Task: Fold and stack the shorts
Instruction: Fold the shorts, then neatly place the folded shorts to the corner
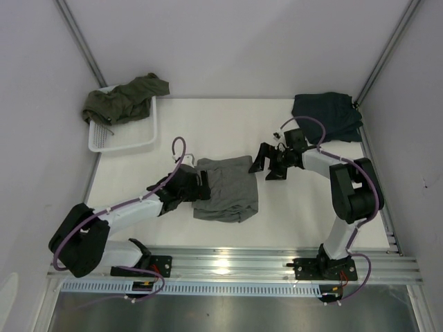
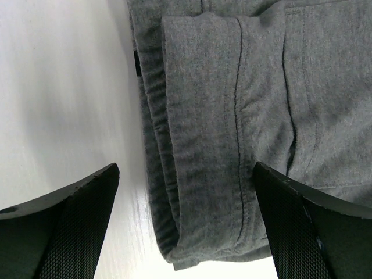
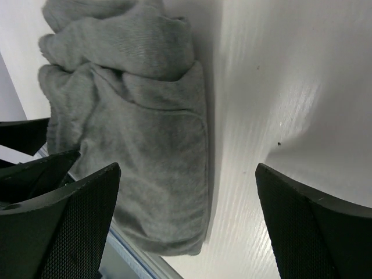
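Dark grey shorts (image 1: 225, 188) lie loosely folded in the middle of the table. My left gripper (image 1: 205, 185) is at their left edge, open. In the left wrist view its jaws straddle the folded grey edge (image 2: 226, 128) without pinching it, the left gripper (image 2: 186, 232) low over the cloth. My right gripper (image 1: 265, 168) hangs open just off their upper right corner. In the right wrist view the right gripper (image 3: 189, 226) is over the grey shorts' (image 3: 139, 145) edge and bare table. Dark navy shorts (image 1: 325, 114) lie folded at the back right. Olive green shorts (image 1: 124, 98) are heaped on the basket.
A white mesh basket (image 1: 123, 143) stands at the back left under the olive shorts. Grey walls close in the table on the left, the back and the right. A metal rail (image 1: 228, 266) with both arm bases runs along the near edge.
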### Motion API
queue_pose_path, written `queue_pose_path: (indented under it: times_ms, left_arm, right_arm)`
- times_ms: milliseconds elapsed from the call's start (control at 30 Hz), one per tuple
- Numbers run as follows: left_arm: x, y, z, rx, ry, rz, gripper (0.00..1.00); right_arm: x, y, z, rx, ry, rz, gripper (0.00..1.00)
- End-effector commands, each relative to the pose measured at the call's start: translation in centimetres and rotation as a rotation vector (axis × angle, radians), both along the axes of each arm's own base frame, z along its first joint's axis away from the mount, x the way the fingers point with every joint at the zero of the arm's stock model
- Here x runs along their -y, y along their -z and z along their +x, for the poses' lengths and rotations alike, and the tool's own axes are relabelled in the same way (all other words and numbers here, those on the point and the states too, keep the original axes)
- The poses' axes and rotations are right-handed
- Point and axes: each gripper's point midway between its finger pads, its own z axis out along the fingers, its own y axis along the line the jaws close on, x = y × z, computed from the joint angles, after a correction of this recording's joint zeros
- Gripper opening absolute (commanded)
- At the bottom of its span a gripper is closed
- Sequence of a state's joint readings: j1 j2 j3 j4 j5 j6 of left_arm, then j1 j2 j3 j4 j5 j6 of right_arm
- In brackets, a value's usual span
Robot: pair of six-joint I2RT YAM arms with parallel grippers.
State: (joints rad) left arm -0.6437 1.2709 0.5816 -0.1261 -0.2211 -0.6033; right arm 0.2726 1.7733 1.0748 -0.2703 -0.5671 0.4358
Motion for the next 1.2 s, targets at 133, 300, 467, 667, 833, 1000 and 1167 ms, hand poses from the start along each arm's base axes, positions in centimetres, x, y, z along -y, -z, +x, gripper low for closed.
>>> queue_pose_path:
  times_ms: [133,300,467,667,833,1000,1167]
  left_arm:
    - [0.2,-0.2,1.2,0.031,-0.02,-0.041,0.98]
    - [0.0,1.0,0.7,0.004,-0.011,-0.027,0.98]
    - [-0.3,2.4,0.2,-0.021,-0.009,-0.012,0.97]
    - [-0.3,3.6,0.1,-0.03,-0.002,-0.008,0.96]
    - [-0.2,4.2,-0.1,-0.039,0.005,-0.013,0.95]
    - [-0.1,4.2,-0.1,-0.037,0.009,-0.015,0.95]
    - [-0.3,3.6,-0.2,-0.026,0.01,-0.015,0.95]
  right_arm:
    - [-1.7,2.3,0.5,-0.003,-0.06,0.105,0.99]
    - [-3.0,2.7,0.7,-0.002,-0.092,0.144,0.99]
    - [-4.3,3.2,0.3,-0.011,-0.128,0.143,0.94]
    - [-6.1,5.1,-0.8,-0.082,-0.198,0.088,0.87]
    - [-6.8,5.2,-0.7,-0.09,-0.215,0.09,0.55]
    - [-7.1,4.0,1.2,-0.054,-0.199,0.133,0.28]
    - [-7.9,3.1,2.6,-0.023,-0.188,0.163,0.0]
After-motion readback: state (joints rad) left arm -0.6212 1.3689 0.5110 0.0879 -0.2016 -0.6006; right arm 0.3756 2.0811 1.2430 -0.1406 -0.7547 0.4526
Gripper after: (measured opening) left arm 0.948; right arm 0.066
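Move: Some 5 cm to the right hand's left, about level ahead and 4 cm down, lies the right edge of the grey shorts, just nearer than their far corner; their middle is some 13 cm left and 5 cm back. The dark folded shorts lie about 21 cm ahead and 19 cm right of the right hand. Under the left hand, the grey shorts' left edge lies about 2 cm left and 3 cm down, with their middle some 7 cm to its right. Sinking about 2 cm, then sweeping some 7 cm left towards the grey shorts' right edge, the right hand turns about 15 degrees, mostly counter-clockwise. It drops another 2 cm as its wide-open fingers close almost shut, pinching the edge near the far corner. The left hand, fingers still wide, sinks 2.5 cm onto the left edge, then edges about 1 cm forward. ##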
